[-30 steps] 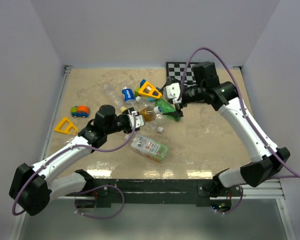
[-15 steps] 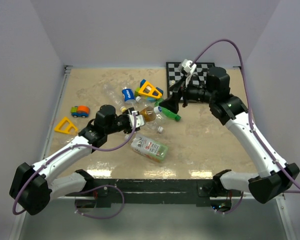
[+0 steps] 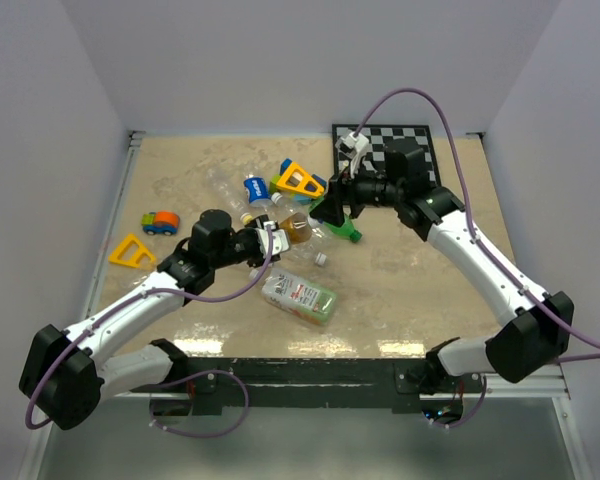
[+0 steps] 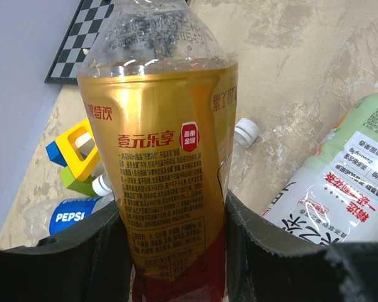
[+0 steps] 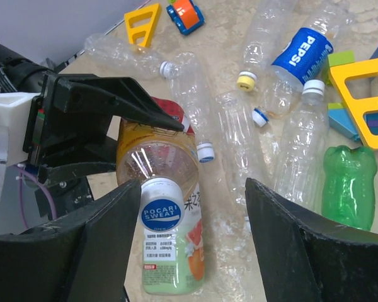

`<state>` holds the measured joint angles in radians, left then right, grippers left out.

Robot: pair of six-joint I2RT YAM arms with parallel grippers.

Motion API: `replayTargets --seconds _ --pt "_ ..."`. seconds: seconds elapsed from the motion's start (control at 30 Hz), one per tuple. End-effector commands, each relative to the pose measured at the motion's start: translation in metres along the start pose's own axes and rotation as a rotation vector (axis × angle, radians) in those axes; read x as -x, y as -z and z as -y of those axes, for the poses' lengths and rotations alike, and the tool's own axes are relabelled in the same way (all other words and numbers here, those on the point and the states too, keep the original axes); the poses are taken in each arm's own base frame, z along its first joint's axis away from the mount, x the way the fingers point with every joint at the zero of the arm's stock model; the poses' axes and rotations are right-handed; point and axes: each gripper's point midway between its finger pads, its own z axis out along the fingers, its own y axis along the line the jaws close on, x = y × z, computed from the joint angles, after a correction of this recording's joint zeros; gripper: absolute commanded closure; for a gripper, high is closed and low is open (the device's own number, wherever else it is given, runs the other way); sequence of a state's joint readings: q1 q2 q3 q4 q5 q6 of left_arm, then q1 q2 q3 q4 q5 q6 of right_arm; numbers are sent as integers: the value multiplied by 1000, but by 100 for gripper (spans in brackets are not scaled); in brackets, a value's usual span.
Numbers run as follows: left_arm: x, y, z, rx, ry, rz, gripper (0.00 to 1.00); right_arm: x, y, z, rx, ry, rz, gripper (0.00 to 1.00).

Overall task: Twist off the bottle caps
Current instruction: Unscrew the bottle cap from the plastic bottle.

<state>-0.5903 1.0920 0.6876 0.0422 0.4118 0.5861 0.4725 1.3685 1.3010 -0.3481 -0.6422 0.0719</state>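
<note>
My left gripper (image 4: 173, 206) is shut on an amber bottle (image 4: 164, 151) with a gold label, holding it by its lower body above the table (image 3: 420, 270). In the top view that bottle (image 3: 296, 230) points right toward my right gripper (image 3: 332, 208). In the right wrist view its bottle cap (image 5: 159, 204), white with a blue top, sits between the jaws of my right gripper (image 5: 194, 189). The jaws are open, the left finger (image 5: 113, 220) beside the cap and the right finger (image 5: 283, 220) well away. More bottle caps, one yellow (image 5: 246, 80) and one white (image 5: 313, 87), sit on the bottles lying behind.
Several clear bottles, a Pepsi bottle (image 5: 299, 53) and a green bottle (image 5: 348, 182) lie in a pile. A green-labelled bottle (image 3: 300, 297) lies near the front. A chessboard (image 3: 385, 145), a block toy (image 3: 298, 182), a toy car (image 3: 160, 222) and a yellow triangle (image 3: 130, 252) are around.
My right gripper came down a little around the amber bottle's cap, with its jaws narrowing. The left gripper has kept its hold without moving.
</note>
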Motion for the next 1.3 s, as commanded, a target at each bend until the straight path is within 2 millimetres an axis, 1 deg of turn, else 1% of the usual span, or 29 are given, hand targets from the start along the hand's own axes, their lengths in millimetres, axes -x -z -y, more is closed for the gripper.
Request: replayTargets --seconds 0.0,0.2,0.33,0.53,0.67,1.1,1.2,1.27 --pt "16 -1 -11 30 -7 41 100 1 -1 -4 0 11 -6 29" --pt "17 -1 -11 30 -9 44 100 -8 1 -6 -2 16 -28 30" --pt "17 -1 -11 30 -7 44 100 -10 2 -6 -4 16 -34 32" --pt "16 -1 -11 31 -6 40 100 -15 -1 -8 18 10 -57 41" --pt "16 -1 -11 31 -7 42 100 -17 -2 -9 24 10 -67 45" --pt "16 -1 -11 31 -6 40 100 -23 -3 -12 41 15 -91 46" --pt "16 -1 -11 33 -7 42 100 -23 -2 -13 47 16 -91 47" --pt "16 -1 -12 33 -6 40 100 -24 -2 -14 51 14 -92 51"
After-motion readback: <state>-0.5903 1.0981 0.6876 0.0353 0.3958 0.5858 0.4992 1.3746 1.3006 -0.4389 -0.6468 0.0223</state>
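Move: The bottle cap, on the neck of the held bottle, is only some 2 cm back, 2 cm left and 2 cm below the right hand point. On the table about 25 cm below that hand, the green bottle lies about 13 cm ahead and 7 cm right; the big labelled bottle lies 11 cm back and 3 cm left. From the left hand, which already grips the bottle, the cap is about 3 cm ahead, 9 cm right and 8 cm above. The cap comes between the right fingers as that hand eases down about 2 cm and back some 1.5 cm towards it, nearly keeping its slant. Meanwhile the right fingers narrow from fairly wide to about half open, one tip right beside the cap's rim; a touch can't be seen. The left hand keeps its grip on the bottle and holds it practically still. ##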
